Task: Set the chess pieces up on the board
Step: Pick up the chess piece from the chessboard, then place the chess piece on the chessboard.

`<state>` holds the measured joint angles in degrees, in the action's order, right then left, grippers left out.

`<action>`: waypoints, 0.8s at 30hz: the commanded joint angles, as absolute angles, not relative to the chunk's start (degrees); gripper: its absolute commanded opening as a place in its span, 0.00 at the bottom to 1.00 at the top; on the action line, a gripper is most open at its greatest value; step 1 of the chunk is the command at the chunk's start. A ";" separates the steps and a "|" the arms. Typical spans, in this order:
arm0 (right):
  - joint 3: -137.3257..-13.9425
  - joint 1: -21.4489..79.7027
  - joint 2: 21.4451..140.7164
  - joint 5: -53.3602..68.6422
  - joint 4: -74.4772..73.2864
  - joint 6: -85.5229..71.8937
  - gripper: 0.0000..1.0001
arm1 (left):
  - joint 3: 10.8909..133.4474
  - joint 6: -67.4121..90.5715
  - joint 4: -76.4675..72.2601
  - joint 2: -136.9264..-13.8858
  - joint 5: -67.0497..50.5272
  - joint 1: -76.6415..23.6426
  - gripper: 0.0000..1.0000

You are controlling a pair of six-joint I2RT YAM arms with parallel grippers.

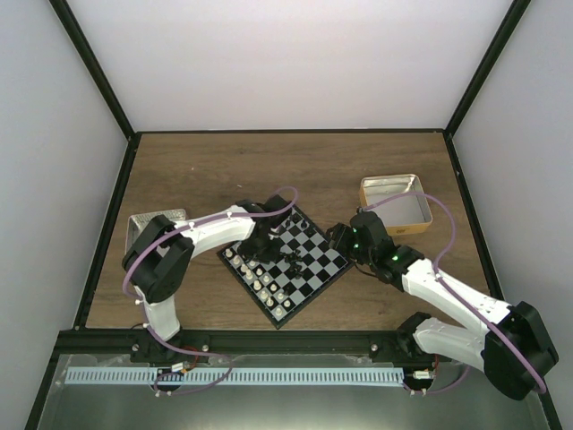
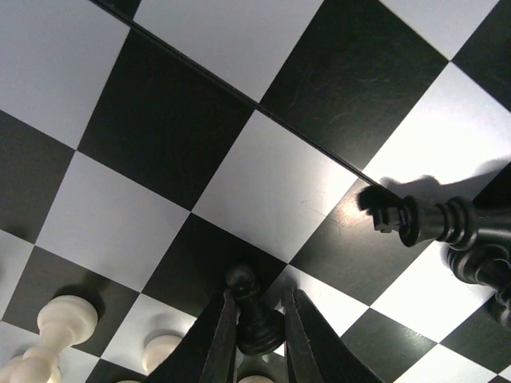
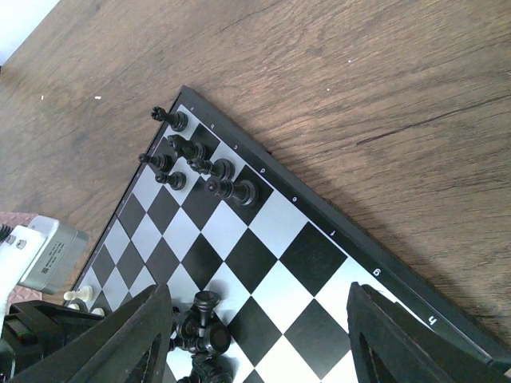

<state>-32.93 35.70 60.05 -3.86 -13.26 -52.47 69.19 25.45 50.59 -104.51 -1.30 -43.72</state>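
Note:
The board (image 1: 327,262) lies as a diamond between the arms. My left gripper (image 1: 265,240) hangs low over its upper left part. In the left wrist view that gripper (image 2: 257,294) is shut on a black pawn (image 2: 254,319), both fingers against its base. Another black piece (image 2: 431,221) is close on the right, and white pawns (image 2: 64,319) are at the lower left. My right gripper (image 3: 259,335) is open over the board's (image 3: 311,259) right corner with nothing between its fingers. A heap of black pieces (image 3: 200,335) lies by its left finger. More black pieces (image 3: 200,163) stand at the far corner.
A tan-rimmed metal tray (image 1: 396,204) sits just beyond the right gripper. A second metal tray (image 1: 152,224) lies left of the board behind the left arm. White pieces (image 1: 260,278) line the board's near left edge. The two grippers are about half the board's corner-to-corner width apart.

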 commanded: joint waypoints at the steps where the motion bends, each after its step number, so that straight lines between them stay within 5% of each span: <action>1: -33.75 35.68 59.02 -3.72 -12.70 -51.58 0.62 | 69.01 25.29 49.02 -103.96 -0.62 -44.07 0.13; 11: -36.69 35.40 58.46 9.50 -6.85 -40.54 0.63 | 67.91 18.33 40.37 -96.19 -0.82 -44.06 0.08; 24: -50.03 29.79 62.28 32.15 -11.90 -31.56 0.63 | 55.31 -1.39 8.74 -74.22 -13.32 -44.23 0.04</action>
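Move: My left fingers are already shut on a black chess piece down on the board. My open right hand, where the piece is headed, is about 17 cm to the right, 3 cm ahead and 9 cm higher; seen from the right hand, the piece is 17 cm left, 3 cm back and 9 cm below. From the left hand, the lying black pieces are some 5 cm right and 1 cm ahead, and the standing black pieces roughly 12 cm ahead and 6 cm right. Keeping my pinch on the black piece, I raise my left hand about 15 cm, picking up speed, while carrying it right and a little forward. Its fingers swing some 45 degrees from straight down towards forward-right. I bring my right hand up and left to meet it, turning counter-clockwise, its fingers still open and empty. ##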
